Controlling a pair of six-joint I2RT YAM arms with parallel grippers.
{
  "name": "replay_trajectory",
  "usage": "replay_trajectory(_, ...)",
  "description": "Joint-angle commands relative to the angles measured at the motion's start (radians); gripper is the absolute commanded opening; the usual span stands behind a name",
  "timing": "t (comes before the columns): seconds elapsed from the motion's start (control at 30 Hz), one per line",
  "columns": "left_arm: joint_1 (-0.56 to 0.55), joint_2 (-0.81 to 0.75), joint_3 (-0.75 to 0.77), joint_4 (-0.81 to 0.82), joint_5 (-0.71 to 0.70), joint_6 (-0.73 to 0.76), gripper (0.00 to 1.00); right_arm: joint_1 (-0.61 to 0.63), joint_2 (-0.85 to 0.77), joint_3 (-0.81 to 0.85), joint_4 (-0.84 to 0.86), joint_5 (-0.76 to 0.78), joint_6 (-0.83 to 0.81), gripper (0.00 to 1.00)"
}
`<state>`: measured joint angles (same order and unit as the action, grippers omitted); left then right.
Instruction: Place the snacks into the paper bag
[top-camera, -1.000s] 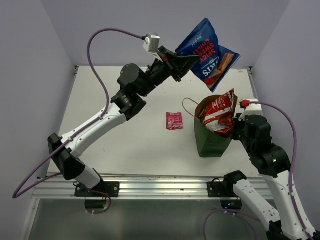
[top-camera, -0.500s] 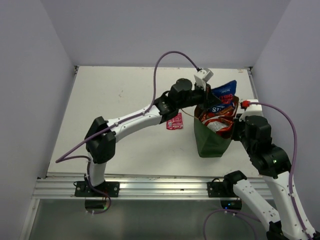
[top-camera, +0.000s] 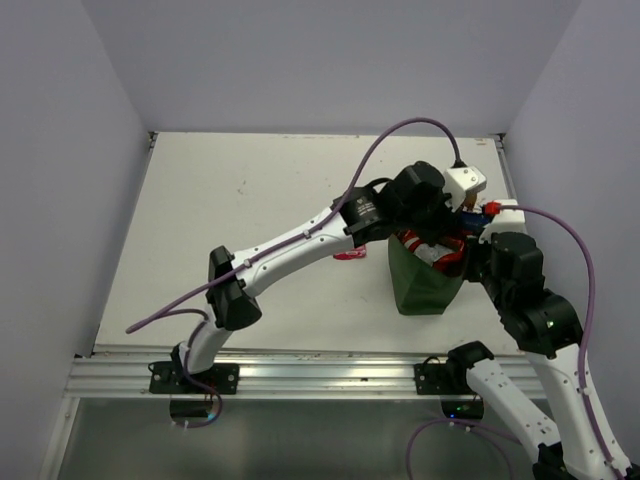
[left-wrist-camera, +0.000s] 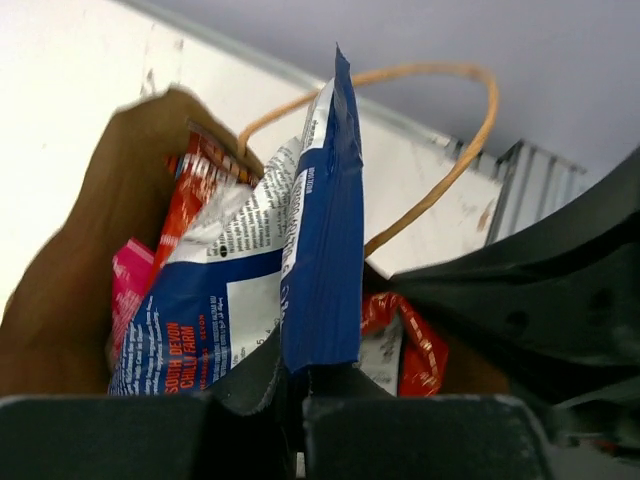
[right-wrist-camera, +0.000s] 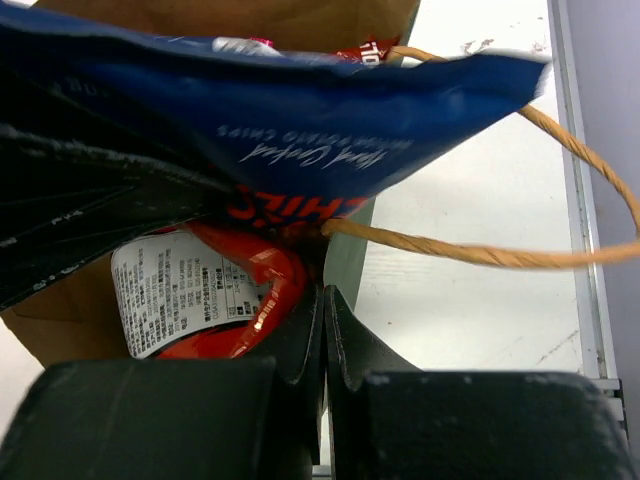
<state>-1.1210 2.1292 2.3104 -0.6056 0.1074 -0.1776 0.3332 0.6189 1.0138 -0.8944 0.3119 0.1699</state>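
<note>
The dark green paper bag (top-camera: 420, 285) stands at the right of the table, its brown inside (left-wrist-camera: 60, 300) open. My left gripper (top-camera: 452, 213) is over the bag's mouth, shut on the top edge of the blue bag (left-wrist-camera: 310, 250), which hangs down inside the paper bag. Red chip bags (top-camera: 440, 250) and a pink packet (left-wrist-camera: 128, 285) lie in the paper bag too. My right gripper (right-wrist-camera: 323, 295) is shut on the paper bag's rim by a rope handle (right-wrist-camera: 480, 255). The small pink sachet (top-camera: 350, 254) lies on the table, mostly hidden under my left arm.
The left arm (top-camera: 300, 245) stretches across the table's middle to the paper bag. The rope handle (left-wrist-camera: 470, 140) arches above the bag's right side. Grey walls close the back and sides, and a metal rail (top-camera: 300, 375) runs along the near edge.
My left gripper has swung right and down with the blue bag, from high above the table into the paper bag's mouth. The right gripper has kept its hold on the rim.
</note>
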Motion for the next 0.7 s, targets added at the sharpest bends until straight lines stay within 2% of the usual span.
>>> replay_trajectory(0.0, -0.003, 0.038, 0.046, -0.321, -0.087, 0.079, 0.0, 0.001, -0.005, -0.001, 0.02, -0.022, -0.015, 0.0)
replay_trajectory(0.17, -0.002, 0.086, -0.049, -0.395, -0.103, 0.086, 0.0, 0.001, -0.007, -0.001, 0.02, -0.019, -0.015, 0.0)
replay_trajectory(0.27, -0.003, 0.08, -0.15, -0.338, -0.078, 0.078, 0.0, 0.001, -0.011, -0.001, 0.02, -0.019, -0.015, 0.0)
replay_trajectory(0.33, -0.002, 0.112, -0.141, -0.315, -0.063, 0.076, 0.0, 0.003, -0.011, -0.001, 0.02, -0.019, -0.015, 0.0)
replay_trajectory(0.47, 0.0, 0.244, 0.003, -0.391, -0.014, 0.073, 0.0, 0.001, -0.015, -0.001, 0.018, -0.017, -0.013, 0.0)
replay_trajectory(0.57, 0.0, 0.247, -0.047, -0.373, 0.009, 0.066, 0.0, 0.001, -0.022, -0.001, 0.02, -0.02, -0.013, 0.0)
replay_trajectory(0.67, 0.0, 0.195, -0.068, -0.338, -0.049, 0.058, 0.0, 0.001, -0.019, -0.003, 0.02, -0.023, -0.013, 0.0)
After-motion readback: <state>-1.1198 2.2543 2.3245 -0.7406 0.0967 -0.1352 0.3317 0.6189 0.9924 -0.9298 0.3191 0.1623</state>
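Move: The left hand holds the blue snack just over the paper bag's mouth, whose middle is about 1 cm ahead, 3 cm left and 5 cm below. Of the snacks already inside, the red one lies some 2 cm back, 2 cm left and 9 cm down; the pink packet is on the table, roughly 4 cm ahead, 20 cm left and 27 cm below. From the right hand, shut on the bag's right wall, the mouth's middle is about 6 cm ahead, 7 cm left and 2 cm below. Still pinching the blue snack, the left hand pushes it down into the bag's mouth against the snacks inside, sinking about 9 cm, quickly at first, then slowing. It drifts a couple of centimetres left and back again on the way, while its fingers tip some 15 degrees steeper downwards. The right hand keeps its shut grip on the bag's right wall and sinks about 1.5 cm. ##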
